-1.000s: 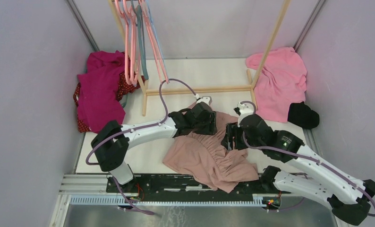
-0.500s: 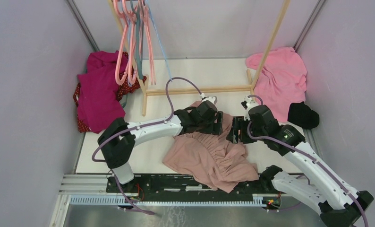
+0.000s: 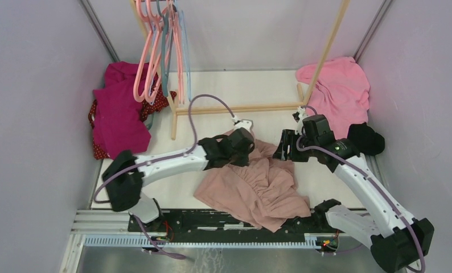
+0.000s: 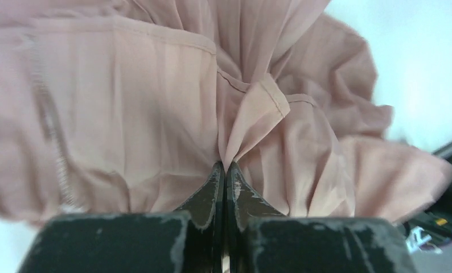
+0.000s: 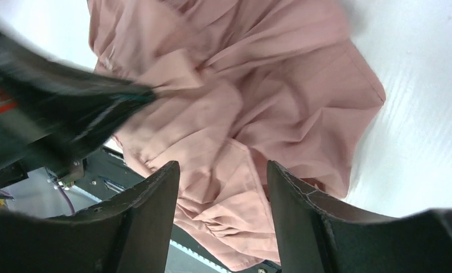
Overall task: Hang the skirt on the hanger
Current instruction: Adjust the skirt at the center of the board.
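The dusty-pink skirt [image 3: 258,187] lies crumpled on the white table between the two arms. My left gripper [image 3: 249,150] is at the skirt's upper edge. In the left wrist view its jaws [image 4: 224,165] are pressed together on a raised fold of the skirt [image 4: 252,114]. My right gripper [image 3: 282,152] hangs open over the skirt's upper right corner, with only cloth [image 5: 258,102] below its spread fingers [image 5: 221,165]. Several pink hangers [image 3: 154,57] and a blue hanger [image 3: 184,40] hang on the wooden rack [image 3: 241,107] at the back left.
A magenta garment [image 3: 121,108] lies heaped at the left wall. A pink garment [image 3: 337,96] and a black item [image 3: 365,138] lie at the right. The rack's base bar crosses the table behind the skirt. A black rail [image 3: 212,219] runs along the near edge.
My left gripper has shut on a fold of the skirt and pulled it slightly left. The right gripper has moved toward the back and slightly to the right. The hangers have swung.
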Action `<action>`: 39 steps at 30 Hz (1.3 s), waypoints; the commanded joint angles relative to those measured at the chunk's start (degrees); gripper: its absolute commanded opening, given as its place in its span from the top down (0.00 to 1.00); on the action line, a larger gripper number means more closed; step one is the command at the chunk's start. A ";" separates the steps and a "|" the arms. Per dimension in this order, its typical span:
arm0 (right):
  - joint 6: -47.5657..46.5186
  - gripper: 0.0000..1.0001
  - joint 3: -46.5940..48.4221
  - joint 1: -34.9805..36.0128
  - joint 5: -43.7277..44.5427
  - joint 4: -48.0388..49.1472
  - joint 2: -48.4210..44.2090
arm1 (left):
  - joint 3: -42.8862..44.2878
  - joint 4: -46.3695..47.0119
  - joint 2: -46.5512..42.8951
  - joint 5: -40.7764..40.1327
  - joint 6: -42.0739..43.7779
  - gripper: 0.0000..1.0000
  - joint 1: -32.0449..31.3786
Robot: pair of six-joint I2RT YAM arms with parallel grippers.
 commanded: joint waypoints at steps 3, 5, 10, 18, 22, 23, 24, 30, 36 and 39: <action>-2.50 0.40 0.06 -1.47 -5.73 7.49 5.83 | -10.69 -0.98 -25.35 -8.39 -3.61 0.97 -0.03; -2.93 0.43 -0.09 -1.47 -7.75 9.42 8.36 | -16.01 0.16 -32.06 -9.50 -5.03 0.97 -0.17; -4.01 0.52 -0.97 -1.40 -12.74 15.19 13.89 | -31.32 4.85 -45.45 -12.20 -9.29 0.97 -0.57; -5.43 0.52 2.47 3.33 -11.28 20.95 24.96 | -42.53 8.07 -53.69 -12.08 -12.62 0.97 -2.91; -5.73 0.55 2.02 11.44 -9.26 21.24 27.94 | -41.96 7.07 -52.58 -13.10 -12.55 0.97 -3.00; -5.69 0.56 1.26 13.35 -8.44 21.20 27.13 | -41.61 6.60 -52.06 -13.29 -12.61 0.97 -3.07; -5.19 0.56 0.00 15.14 -7.72 21.75 25.52 | -41.19 5.68 -51.46 -13.52 -12.75 0.97 -3.06; -2.24 0.56 -8.82 23.29 -3.88 20.40 14.21 | -40.85 0.89 -52.16 -15.53 -15.57 0.94 -3.08; 4.27 0.58 -17.08 34.63 -0.37 26.13 13.54 | -35.84 -1.06 -52.36 -15.50 -15.08 0.75 -3.06; 6.10 0.58 -16.92 40.53 2.56 29.47 17.45 | -31.04 -1.92 -49.25 -14.05 -14.00 0.72 -3.13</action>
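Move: In the left fingers is a pinched fold of the skirt; the skirt's left edge, where it is taken, lies about 15 cm left, 6 cm back and 4 cm lower. The rack bar crosses the board some 21 cm ahead and 3 cm left of this hand. From the empty right hand, the skirt's near part is roughly 12 cm back, 9 cm left and 12 cm down, and the pink cloth 22 cm ahead and 24 cm right. Carrying the pinched fold up about 10 cm in an arc, the left hand swings some 15 cm left and 7 cm back, lowers at the skirt's left edge and begins to part its fingers. The right hand eases forward and sinks, then sweeps left and back to the skirt's near part, ending 12 cm back, 10 cm left and 11 cm lower, turning some 35 degrees counter-clockwise, its fingers partly closing around cloth. ##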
